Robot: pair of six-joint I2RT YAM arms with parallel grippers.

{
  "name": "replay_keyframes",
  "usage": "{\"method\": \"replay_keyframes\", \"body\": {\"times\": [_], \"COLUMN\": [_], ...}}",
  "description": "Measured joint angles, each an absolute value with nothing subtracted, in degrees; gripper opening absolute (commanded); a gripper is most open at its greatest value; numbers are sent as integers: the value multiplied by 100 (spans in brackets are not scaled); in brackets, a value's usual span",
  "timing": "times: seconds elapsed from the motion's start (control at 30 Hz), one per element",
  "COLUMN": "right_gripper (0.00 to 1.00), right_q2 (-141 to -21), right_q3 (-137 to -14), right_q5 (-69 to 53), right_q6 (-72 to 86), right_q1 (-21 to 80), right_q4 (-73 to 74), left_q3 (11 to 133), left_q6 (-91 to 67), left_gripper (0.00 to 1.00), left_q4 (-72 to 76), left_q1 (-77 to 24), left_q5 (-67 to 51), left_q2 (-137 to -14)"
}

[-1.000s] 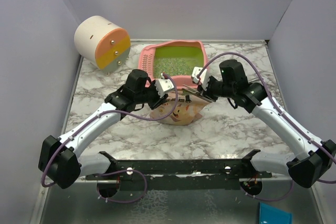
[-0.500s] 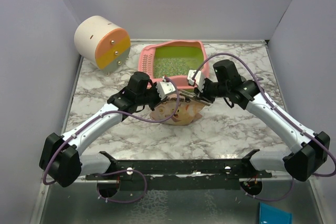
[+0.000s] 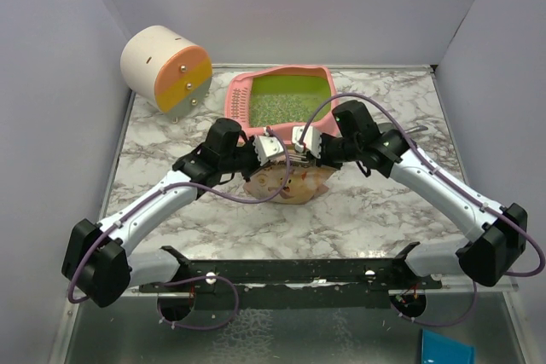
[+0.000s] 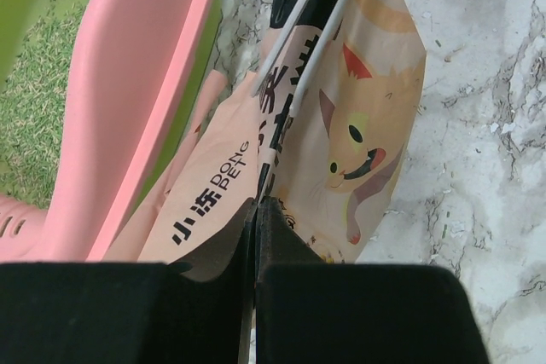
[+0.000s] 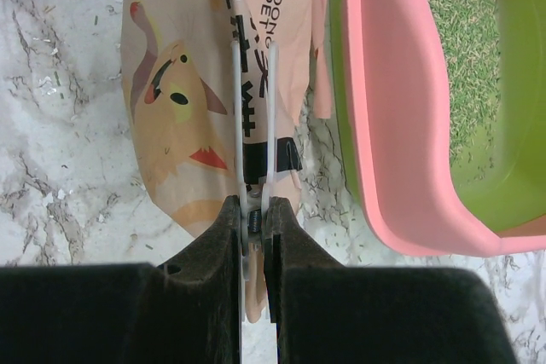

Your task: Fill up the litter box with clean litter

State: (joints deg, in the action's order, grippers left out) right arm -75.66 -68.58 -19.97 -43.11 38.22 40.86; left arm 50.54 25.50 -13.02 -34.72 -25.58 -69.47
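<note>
The pink litter box (image 3: 235, 95) with its green basin stands at the back centre, and clean litter (image 3: 286, 106) covers its floor. A beige cat-print pouch (image 3: 286, 183) stands on the marble just in front of it, with a white two-bar clip (image 5: 252, 108) along its top. My left gripper (image 3: 277, 149) is shut on the pouch's edge (image 4: 217, 210), at the clip's (image 4: 307, 49) near end. My right gripper (image 3: 300, 144) is shut on the clip's spring end (image 5: 253, 215). The box's pink wall (image 4: 128, 108) (image 5: 384, 125) runs right beside both grippers.
A cream-and-orange cylinder (image 3: 166, 66) lies at the back left. Grey walls close in the table on three sides. A black rail (image 3: 290, 274) crosses the near edge, and a blue object (image 3: 446, 349) sits below it at the right. Stray granules dot the marble (image 4: 478, 125).
My left gripper's fingers have closed onto the pouch's edge. The right arm has slid left along the pouch with the clip, ending close to the left gripper.
</note>
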Motion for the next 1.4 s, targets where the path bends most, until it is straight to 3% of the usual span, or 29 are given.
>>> {"method": "replay_keyframes", "body": {"times": [0.87,0.9,1.1,1.23,1.33,1.4], "right_gripper": [1,3,41,51,66,68], "right_q2": [-8121,-8136,-8136,-8132,-8029,-7843], "right_q3": [-6923,-6921,-6788,-6650,-6477,-6320], "right_q5": [-1868,-1863,-1581,-1225,-985,-899], "right_q6": [-4587,-4569,-4292,-4088,-3948,-3833], "right_q1": [4309,4311,4333,4394,4451,4471], "right_q4": [4032,4021,3723,3564,3382,3242], "left_q3": [4368,4359,4357,4357,4357,4357], "left_q6": [2652,2633,2545,2477,2368,2279], "left_gripper": [0,0,17,23,25,26], "left_q4": [-904,-904,-895,-786,-624,-545], "left_q1": [-3489,-3483,-3472,-3509,-3548,-3566], "left_q5": [-2733,-2740,-2720,-2674,-2552,-2418], "left_q2": [-6372,-6370,-6351,-6217,-6108,-6042]}}
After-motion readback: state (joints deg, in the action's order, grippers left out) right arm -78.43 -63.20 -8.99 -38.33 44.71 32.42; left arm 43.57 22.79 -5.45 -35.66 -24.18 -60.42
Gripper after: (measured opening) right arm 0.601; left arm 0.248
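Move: The mouth of the litter bag is a folded strip between the hands. Its middle lies about 6 cm left of the right gripper, level fore and aft and some 2 cm lower. That gripper already squeezes the clip, open jaws pointing left. The same middle is roughly 6 cm right of the left gripper, which pinches the strip's left end. From the right gripper the litter box's middle is about 19 cm ahead, 7 cm left and 11 cm lower. Bring the right gripper down and left, about 3 cm each way, to set the squeezed clip's jaws over the bag mouth, then open its fingers wide and let go. Keep the left gripper pinching the fold while easing it back about 2 cm; once the right begins to open, part its fingers too and lift clear. ##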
